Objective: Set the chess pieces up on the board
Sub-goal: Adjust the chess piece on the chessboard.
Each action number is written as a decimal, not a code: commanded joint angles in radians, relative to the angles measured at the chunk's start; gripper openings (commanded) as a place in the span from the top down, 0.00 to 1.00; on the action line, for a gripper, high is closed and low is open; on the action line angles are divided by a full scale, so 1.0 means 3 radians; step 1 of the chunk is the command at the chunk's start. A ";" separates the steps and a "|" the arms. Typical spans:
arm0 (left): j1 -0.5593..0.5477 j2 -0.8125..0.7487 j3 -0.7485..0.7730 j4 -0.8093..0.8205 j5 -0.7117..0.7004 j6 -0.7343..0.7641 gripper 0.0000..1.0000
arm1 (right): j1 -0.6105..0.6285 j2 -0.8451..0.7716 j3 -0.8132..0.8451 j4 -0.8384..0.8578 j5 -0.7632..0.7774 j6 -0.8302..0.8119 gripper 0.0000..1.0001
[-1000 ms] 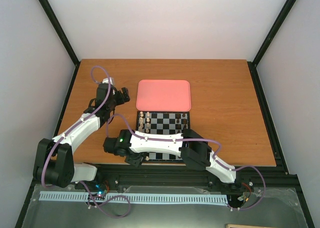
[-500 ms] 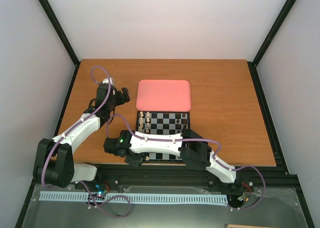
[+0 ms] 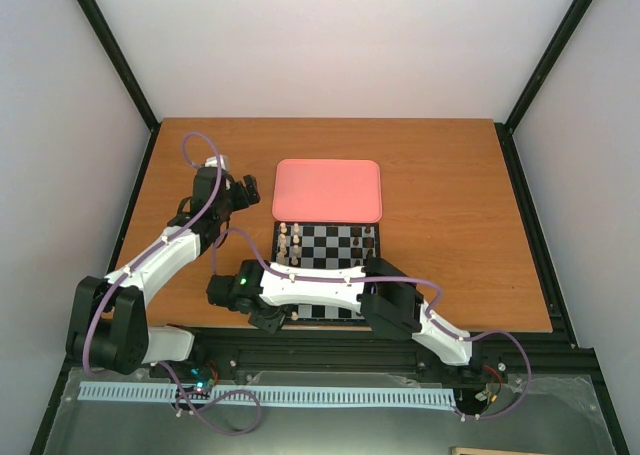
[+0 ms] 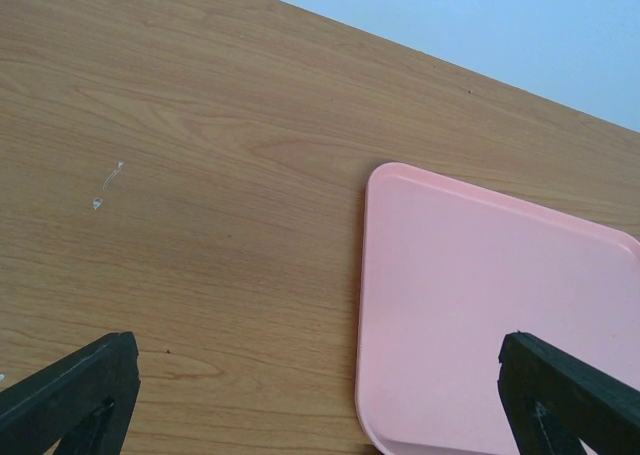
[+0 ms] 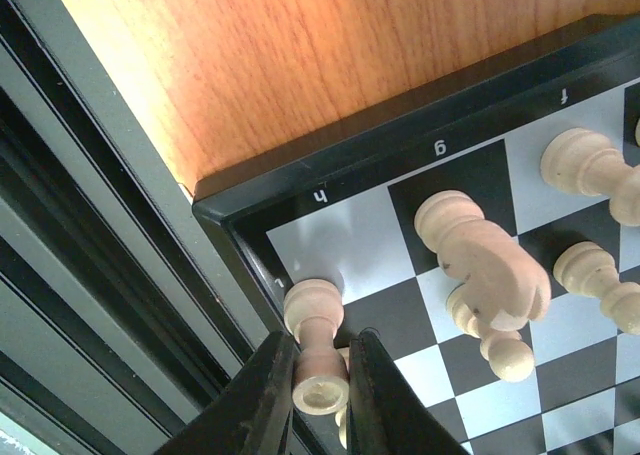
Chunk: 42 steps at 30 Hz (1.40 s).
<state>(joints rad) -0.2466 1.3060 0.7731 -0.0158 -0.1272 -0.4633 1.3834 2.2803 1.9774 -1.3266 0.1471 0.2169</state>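
Note:
My right gripper is shut on a cream rook, its fingers pinching the rook's upper part. The rook's base rests at the white corner square of the board. Close by on the board stand a cream knight and cream pawns. From above, the board shows cream pieces along its left side, and the right arm hides its near left corner. My left gripper hangs open and holds nothing, over the table beside the pink tray.
The pink tray lies just behind the board, and its left edge shows in the left wrist view. Dark pieces stand on the board's right side. The table's black front rail runs right beside the board's corner.
Neither arm has visibly shifted in the overhead view. The right jaws have narrowed onto the rook.

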 commanded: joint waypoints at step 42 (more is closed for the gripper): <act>0.0014 0.0048 0.0040 0.0059 -0.0022 0.0040 0.00 | 0.0036 -0.0642 -0.0076 0.0326 0.0308 0.0098 0.28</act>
<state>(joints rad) -0.2466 1.3060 0.7731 -0.0154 -0.1272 -0.4629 1.3827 2.2234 1.9720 -1.2808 0.1921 0.2321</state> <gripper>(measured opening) 0.998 0.602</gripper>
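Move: The right fingers already pinch the white rook. The middle of its corner square, the board's near-left one, lies about 1 cm ahead, 1 cm left and 4 cm below the hand. The knight stands about 4 cm ahead and 1 cm left, and the rook's pawn about 3 cm to the right, level ahead, both some 2 to 3 cm down. From the left hand the corner square is about 25 cm back, 4 cm right and 15 cm down. Keep the right gripper's pinch on the rook and ease it forward and left together, about 1 cm each way and nearly level, towards the middle of the corner square. Then open the fingers to a little over half to let go of the rook, and lift the hand straight up some 2 cm with a slight tilt. ##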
